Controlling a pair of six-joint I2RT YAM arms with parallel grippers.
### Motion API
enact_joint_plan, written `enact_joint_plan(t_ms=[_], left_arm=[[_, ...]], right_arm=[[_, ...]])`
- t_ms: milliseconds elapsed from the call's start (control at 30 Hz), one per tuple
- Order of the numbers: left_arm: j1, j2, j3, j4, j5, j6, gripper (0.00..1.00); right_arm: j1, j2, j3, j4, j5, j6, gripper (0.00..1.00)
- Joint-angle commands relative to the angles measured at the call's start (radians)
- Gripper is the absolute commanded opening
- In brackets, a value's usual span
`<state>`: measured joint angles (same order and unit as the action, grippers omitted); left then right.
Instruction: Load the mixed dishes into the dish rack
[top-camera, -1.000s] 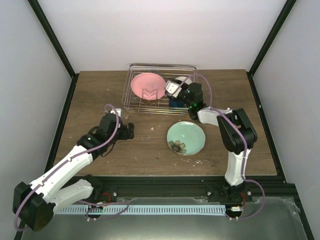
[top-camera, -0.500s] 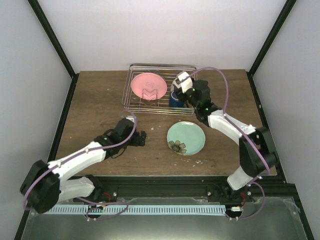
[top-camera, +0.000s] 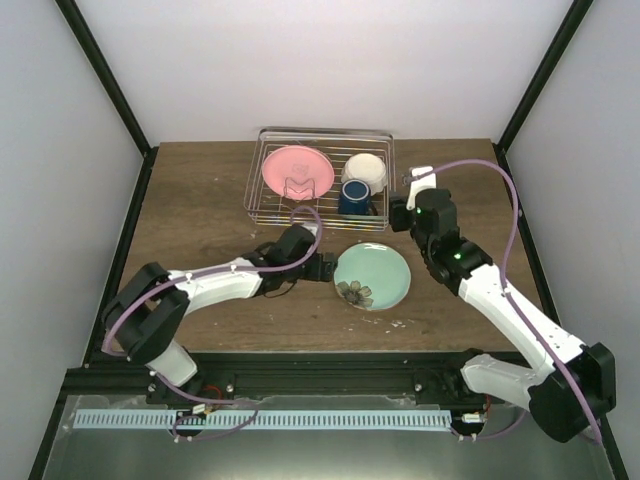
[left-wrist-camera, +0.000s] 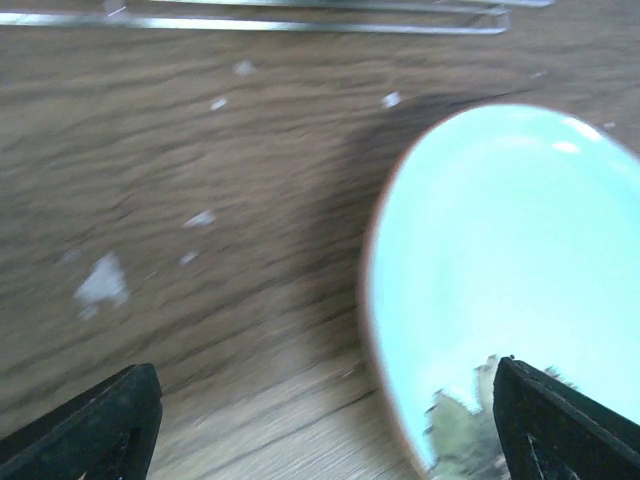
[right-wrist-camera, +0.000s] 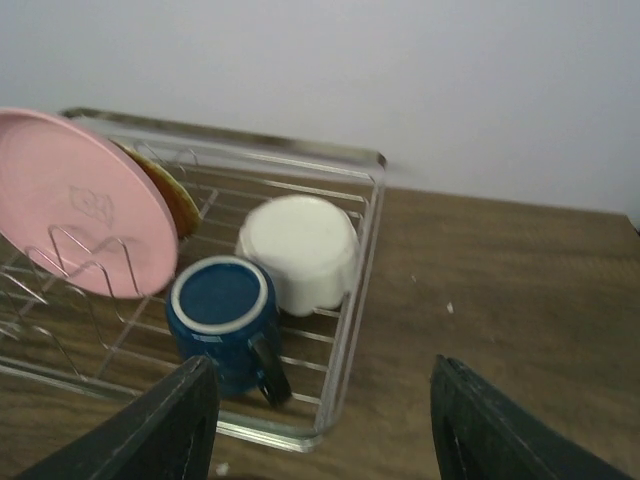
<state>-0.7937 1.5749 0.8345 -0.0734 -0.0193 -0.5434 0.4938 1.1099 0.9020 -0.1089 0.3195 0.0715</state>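
Observation:
The silver wire dish rack (top-camera: 262, 205) (right-wrist-camera: 362, 250) stands at the back of the table. In it the pink plate (top-camera: 295, 170) (right-wrist-camera: 80, 205) stands on edge, with a yellowish plate (right-wrist-camera: 168, 195) behind it. The white bowl (top-camera: 366, 168) (right-wrist-camera: 305, 250) and dark blue mug (top-camera: 354, 197) (right-wrist-camera: 225, 315) sit upside down. The mint-green plate (top-camera: 372, 276) (left-wrist-camera: 520, 250) lies flat on the wood in front of the rack. My left gripper (top-camera: 325, 268) (left-wrist-camera: 325, 420) is open, low at the plate's left rim, which lies just beyond its fingers. My right gripper (top-camera: 402, 208) (right-wrist-camera: 325, 420) is open and empty, just right of the rack.
The rack's front wire (left-wrist-camera: 300, 20) runs across the top of the left wrist view. Small white flecks (left-wrist-camera: 100, 285) dot the wooden table (top-camera: 200, 200). Black frame posts and white walls close in the sides and back.
My left arm has swung right across the table to the mint-green plate's left rim. My right gripper has drawn back rightward out of the rack, uncovering the white bowl.

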Motion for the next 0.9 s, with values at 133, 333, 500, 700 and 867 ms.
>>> enact_joint_plan(t_ms=[133,333,500,700,867], left_arm=[[-0.060,0.173,0.140,0.099,0.101,-0.037,0.84],[-0.074,0.241,0.150,0.092,0.086,-0.066,0.81],[-0.076,0.254,0.143,0.090,0.079,-0.071,0.79],[-0.075,0.275,0.145,0.104,0.110,-0.074,0.57],[-0.075,0.275,0.139,0.098,0.115,-0.081,0.34]], right_arm=[[0.005,-0.052,-0.033,-0.149,0.086,0.048,0.59],[0.005,-0.056,-0.035,-0.150,0.073,0.053,0.59],[0.005,-0.056,-0.040,-0.156,0.073,0.051,0.59],[0.005,-0.052,-0.041,-0.153,0.074,0.049,0.59],[0.005,-0.044,-0.043,-0.151,0.073,0.046,0.59]])
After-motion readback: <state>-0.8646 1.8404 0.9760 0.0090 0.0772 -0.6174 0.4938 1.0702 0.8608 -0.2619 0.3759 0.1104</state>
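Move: The green plate's middle lies about 13 cm to the right of the left hand, roughly 1 cm nearer the base and some 6 cm below it. The blue mug stands about 17 cm ahead and 7 cm to the right of this hand; the dish rack's middle is about 21 cm ahead and 1 cm to the left. From the right hand, the green plate is some 9 cm back, 7 cm left and 25 cm down. The green plate's left rim is what the left hand goes for: it swings right about 6.5 cm, then sinks some 4 cm so the jaws straddle the rim, and stays over it while the fingers close to less than half open. The rim sits close to the outer finger; a firm pinch isn't visible yet. The right hand sinks about 4 cm, easing back and right, and stops with its jaws still open. ##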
